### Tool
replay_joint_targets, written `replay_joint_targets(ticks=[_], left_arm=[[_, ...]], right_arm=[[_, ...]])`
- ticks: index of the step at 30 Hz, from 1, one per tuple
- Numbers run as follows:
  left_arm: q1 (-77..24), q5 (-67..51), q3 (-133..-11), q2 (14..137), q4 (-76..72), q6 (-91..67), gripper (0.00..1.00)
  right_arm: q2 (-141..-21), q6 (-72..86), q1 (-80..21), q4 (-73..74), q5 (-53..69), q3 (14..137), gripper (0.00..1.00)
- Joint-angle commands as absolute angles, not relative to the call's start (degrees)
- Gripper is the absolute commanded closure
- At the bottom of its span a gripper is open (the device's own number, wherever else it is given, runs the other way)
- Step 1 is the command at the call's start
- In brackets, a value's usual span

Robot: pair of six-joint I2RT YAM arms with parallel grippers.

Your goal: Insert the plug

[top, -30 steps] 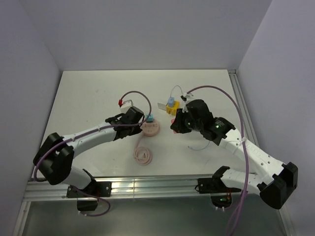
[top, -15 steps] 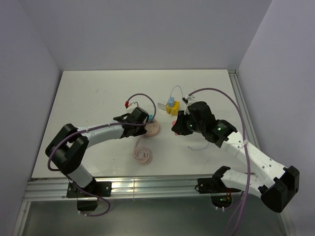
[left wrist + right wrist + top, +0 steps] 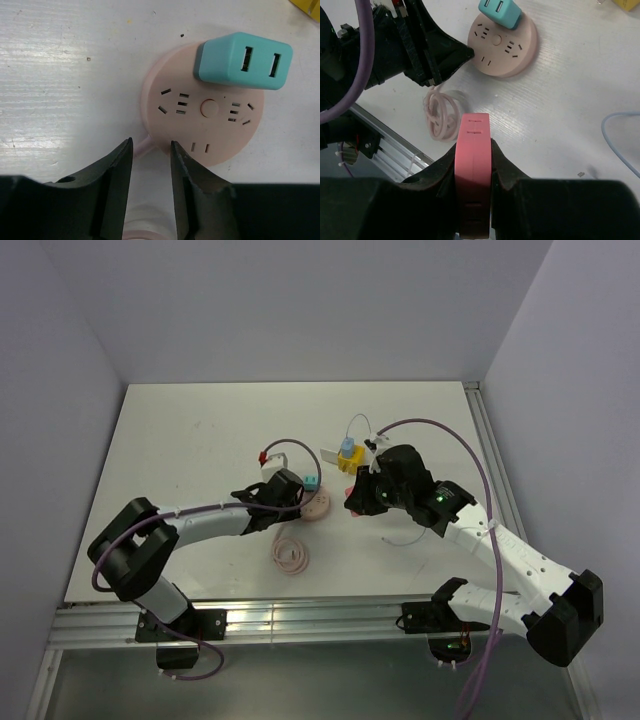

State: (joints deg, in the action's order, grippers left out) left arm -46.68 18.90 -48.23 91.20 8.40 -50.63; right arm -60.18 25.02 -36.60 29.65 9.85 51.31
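Observation:
A round pink socket (image 3: 205, 107) lies flat on the white table, with a teal plug (image 3: 243, 61) seated in its far edge. My left gripper (image 3: 151, 145) stands open just in front of the socket's near rim, with nothing between its fingers. From above, the socket (image 3: 318, 506) sits mid-table with the left gripper (image 3: 299, 500) at its left. My right gripper (image 3: 474, 144) is shut on a pink-red plug (image 3: 474, 170), held in the air to the right of the socket (image 3: 512, 55). From above, the right gripper (image 3: 356, 498) is beside it.
The socket's pink cable lies coiled (image 3: 291, 555) toward the near edge. A yellow block with a blue part (image 3: 347, 458) and a white strip sit behind the socket. A thin pale wire (image 3: 620, 135) loops on the table to the right.
My left gripper has let go of the teal plug, moved lower and opened wider. The teal plug now stands in the socket. The right arm has barely moved.

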Motion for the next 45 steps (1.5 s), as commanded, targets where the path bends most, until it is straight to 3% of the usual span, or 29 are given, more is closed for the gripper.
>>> replay_joint_targets(ticks=[1,4,11,20,22,25,29,36,45], left_arm=[[-48.07,19.70,-44.48,90.97,10.82,-46.25,0.60],[-48.60,18.03,-42.28,90.18,8.09,-44.74,0.64],[-50.97,17.67,-34.64,83.33,1.50,-42.37,0.58],[-51.42,13.62,-33.22,81.83,-0.62,-38.94,0.57],[-51.42,14.32,-34.01,83.84,-0.18,-39.11,0.61],[-51.42,15.29,-36.73,86.92,3.33,-39.98,0.81],[-51.50,15.56,-34.90,86.40,1.32,-40.87,0.99],[-51.94,12.13,-31.03,84.38,-6.50,-41.75,1.00],[-52.47,9.59,-30.32,82.36,-6.06,-43.06,1.00]], right_arm=[[-60.03,24.70,-36.21,26.63,10.81,51.86,1.00],[-59.77,24.79,-36.21,27.07,10.72,51.85,1.00],[-58.80,25.05,-36.21,27.33,10.63,51.68,1.00],[-58.36,25.32,-36.21,26.72,12.21,51.06,1.00],[-59.58,24.79,-36.30,27.07,12.74,51.94,1.00],[-62.92,23.56,-36.91,28.82,9.86,54.57,1.00],[-71.60,20.85,-38.41,32.95,7.47,60.46,1.00],[-81.90,22.33,-40.78,37.52,7.21,70.92,1.00],[-93.33,20.47,-42.36,43.24,5.19,78.92,1.00]])
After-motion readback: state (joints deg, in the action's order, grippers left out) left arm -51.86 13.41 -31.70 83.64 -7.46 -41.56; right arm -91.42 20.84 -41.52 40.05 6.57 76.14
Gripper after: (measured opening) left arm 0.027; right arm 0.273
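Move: The left hand, low and part open at the pink outlet's left edge, is going for the outlet's cord, about 4 cm back, 2 cm left and 2 cm below; the outlet's middle is some 2 cm ahead and 4 cm right, the cord coil 9 cm back and 1 cm left. From the right hand, still holding the pink plug, the outlet lies about 9 cm ahead, 9 cm left and 16 cm below, the teal adapter on it 12 cm ahead, 9 cm left. The left hand draws back about 5 cm from the outlet and sinks some 2 cm to its cord, turning about 15 degrees clockwise, then shuts its fingers on the cord just behind the outlet and, keeping that pinch, eases about 1.5 cm to the right. The right hand waits with the pink plug in its grip until the left has closed most of the way, then carries the plug left and forward some 8 cm towards the outlet while coming down nearly 4 cm, its left side tipping down about 15 degrees. ##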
